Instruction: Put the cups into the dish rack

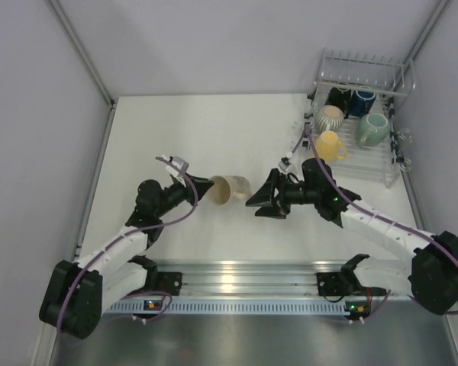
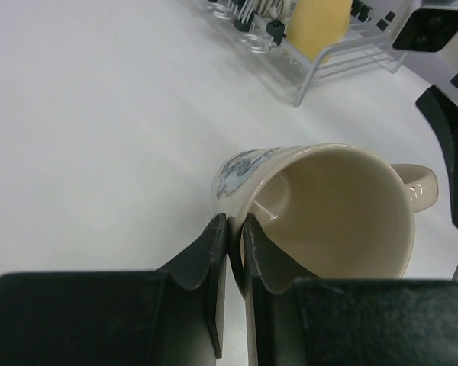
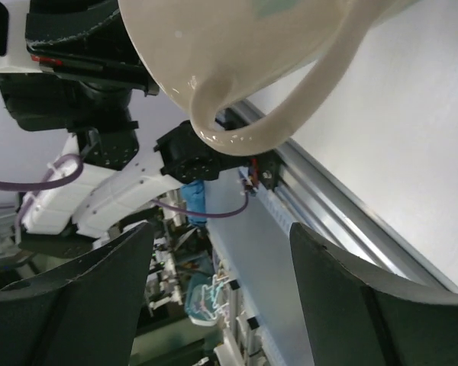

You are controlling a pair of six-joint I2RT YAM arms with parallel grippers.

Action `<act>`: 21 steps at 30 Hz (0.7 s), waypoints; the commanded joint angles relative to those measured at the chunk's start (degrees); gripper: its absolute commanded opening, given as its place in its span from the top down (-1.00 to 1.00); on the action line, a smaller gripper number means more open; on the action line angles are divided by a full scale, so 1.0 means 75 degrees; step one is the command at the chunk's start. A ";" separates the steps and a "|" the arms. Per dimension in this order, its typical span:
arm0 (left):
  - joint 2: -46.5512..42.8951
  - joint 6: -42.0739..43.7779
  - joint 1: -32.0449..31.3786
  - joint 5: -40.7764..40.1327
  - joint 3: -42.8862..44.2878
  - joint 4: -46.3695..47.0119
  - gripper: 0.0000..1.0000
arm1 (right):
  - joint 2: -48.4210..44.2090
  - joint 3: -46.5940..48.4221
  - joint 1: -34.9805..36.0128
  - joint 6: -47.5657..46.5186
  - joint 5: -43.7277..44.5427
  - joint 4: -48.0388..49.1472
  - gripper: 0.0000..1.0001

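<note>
A tall cream cup (image 1: 230, 188) hangs tilted above mid-table, my left gripper (image 1: 206, 191) shut on its rim. In the left wrist view the jaws (image 2: 234, 229) pinch the wall of the cream cup (image 2: 336, 217), one finger inside and one outside, with the handle pointing right. My right gripper (image 1: 256, 207) stands open just right of the cup. In the right wrist view the cream cup (image 3: 237, 46) and its handle (image 3: 290, 114) hang beyond the open gripper (image 3: 221, 229), nothing between the fingers. The dish rack (image 1: 393, 164) at the back right holds several cups, among them yellow (image 1: 330, 145), teal-green (image 1: 372, 130) and grey ribbed (image 1: 330, 117).
A dark blue cup (image 1: 362, 101) and a black cup (image 1: 338, 97) sit at the rack's far end. The rack's corner (image 2: 320, 65) and the yellow cup (image 2: 317, 23) show in the left wrist view. White walls enclose the table; a metal rail (image 1: 244, 274) runs along the near edge.
</note>
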 commanded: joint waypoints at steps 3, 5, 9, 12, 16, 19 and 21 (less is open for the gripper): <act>-0.0915 -0.0052 -0.0057 0.0320 0.0311 0.1952 1.00 | 0.0348 -0.0058 0.0500 0.1357 -0.0364 0.2245 -0.44; -0.1044 -0.0006 -0.0057 0.0436 0.0359 0.1963 1.00 | 0.0325 0.0059 0.0570 0.1309 -0.0223 0.2162 -0.44; -0.1150 -0.0052 -0.0068 0.0695 0.0604 0.1987 1.00 | 0.0290 0.0200 0.0582 0.1414 -0.0246 0.2186 -0.46; -0.1244 -0.0076 -0.0057 0.0905 0.0896 0.1987 1.00 | 0.0208 0.0259 0.0582 0.1566 -0.0328 0.2267 -0.47; -0.1268 -0.0052 -0.0068 0.1210 0.1272 0.1987 1.00 | 0.0091 0.0340 0.0571 0.1602 -0.0351 0.2280 -0.50; -0.1244 0.0065 -0.0057 0.1409 0.1518 0.1987 1.00 | 0.0032 0.0411 0.0559 0.1718 -0.0434 0.2349 -0.50; -0.1256 0.0100 -0.0068 0.1480 0.1670 0.1987 1.00 | 0.0044 0.0411 0.0536 0.1976 -0.0573 0.2618 -0.50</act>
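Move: The left hand holds the cream cup by its rim, the cup's middle about 6 cm to its right and level with it. The open right fingers wait roughly 12 cm right of the left hand, 7 cm back and 3 cm higher. From the right hand the cup lies some 6 cm ahead, 6 cm left and 3 cm below; the yellow cup in the rack is about 17 cm ahead, 23 cm right and 12 cm below. Left hand raises the rim-held cream cup about 10 cm, tipping up; open right rises 4 cm towards its handle. ##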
